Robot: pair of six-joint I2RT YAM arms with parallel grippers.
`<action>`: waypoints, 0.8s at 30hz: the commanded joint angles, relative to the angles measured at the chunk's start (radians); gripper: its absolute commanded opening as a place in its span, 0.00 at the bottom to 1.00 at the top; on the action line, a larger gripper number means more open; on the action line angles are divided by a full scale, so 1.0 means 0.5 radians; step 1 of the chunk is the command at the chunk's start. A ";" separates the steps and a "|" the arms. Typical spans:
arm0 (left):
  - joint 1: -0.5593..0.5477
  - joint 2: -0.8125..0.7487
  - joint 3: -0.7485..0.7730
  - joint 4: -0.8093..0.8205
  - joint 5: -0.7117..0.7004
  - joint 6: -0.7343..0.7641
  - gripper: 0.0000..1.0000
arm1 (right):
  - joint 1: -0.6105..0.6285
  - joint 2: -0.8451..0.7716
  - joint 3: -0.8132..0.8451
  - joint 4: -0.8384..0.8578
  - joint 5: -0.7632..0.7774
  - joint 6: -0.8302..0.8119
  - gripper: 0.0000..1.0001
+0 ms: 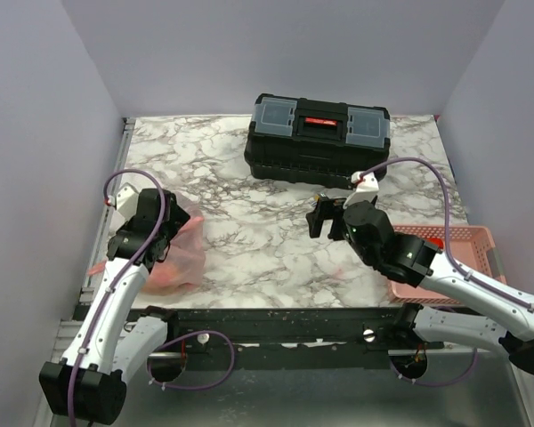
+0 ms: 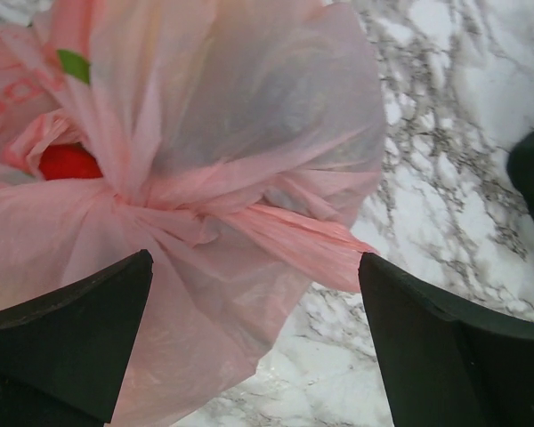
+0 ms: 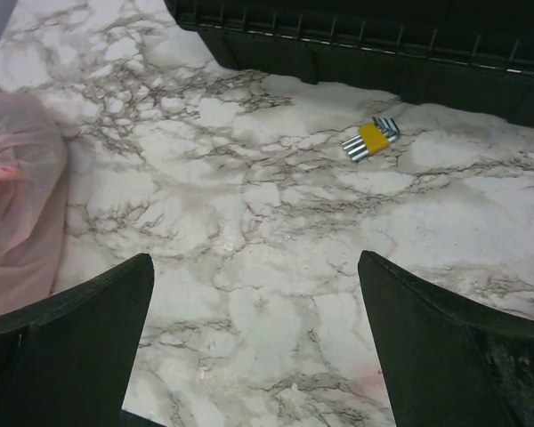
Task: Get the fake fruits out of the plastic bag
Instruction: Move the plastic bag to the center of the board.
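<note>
The pink plastic bag point(image 1: 185, 252) lies bunched on the marble at the left, its top twisted shut. In the left wrist view the plastic bag point(image 2: 240, 151) fills most of the frame, and one red fake fruit point(image 2: 68, 163) shows through it beside a green patch point(image 2: 73, 65). The other fruits are hidden. My left gripper point(image 1: 163, 229) hangs right over the bag. This left gripper point(image 2: 254, 260) is open, with loose bag folds lying between its fingers, ungripped. My right gripper point(image 1: 326, 219) is open over bare marble mid-table. Nothing is in the right gripper point(image 3: 254, 260), and the plastic bag's edge point(image 3: 18, 205) is far left.
A black toolbox point(image 1: 319, 138) stands at the back centre, and its side point(image 3: 383, 44) fills the top of the right wrist view. A small yellow hex-key set point(image 3: 371, 139) lies in front of it. A rigid pink slotted basket point(image 1: 470, 242) sits at the right edge.
</note>
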 commanded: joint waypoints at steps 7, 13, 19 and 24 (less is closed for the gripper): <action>0.015 0.035 -0.076 -0.301 -0.479 -0.485 0.96 | 0.010 -0.077 -0.118 0.096 -0.245 0.037 1.00; 0.030 -0.003 -0.171 -0.279 -0.515 -0.576 0.83 | 0.010 -0.062 -0.111 0.085 -0.253 0.036 1.00; 0.033 0.046 -0.176 -0.342 -0.535 -0.591 0.66 | 0.010 -0.037 -0.086 0.077 -0.282 0.028 1.00; 0.033 0.092 -0.160 -0.328 -0.476 -0.523 0.58 | 0.010 -0.015 -0.106 0.110 -0.270 0.026 1.00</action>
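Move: The plastic bag's middle lies about 4 cm left of the left hand, about level with it forward and back and some 10 cm below. The yellow battery pack sits about 9 cm ahead and 38 cm right, 15 cm lower; the black toolbox is about 20 cm ahead and 40 cm right. From the right hand, the bag is level and roughly 40 cm left, 17 cm down. Left hand sinks leftward and back, about 7 cm, onto the bag, turning 20 degrees counter-clockwise, fingers closing partway. ##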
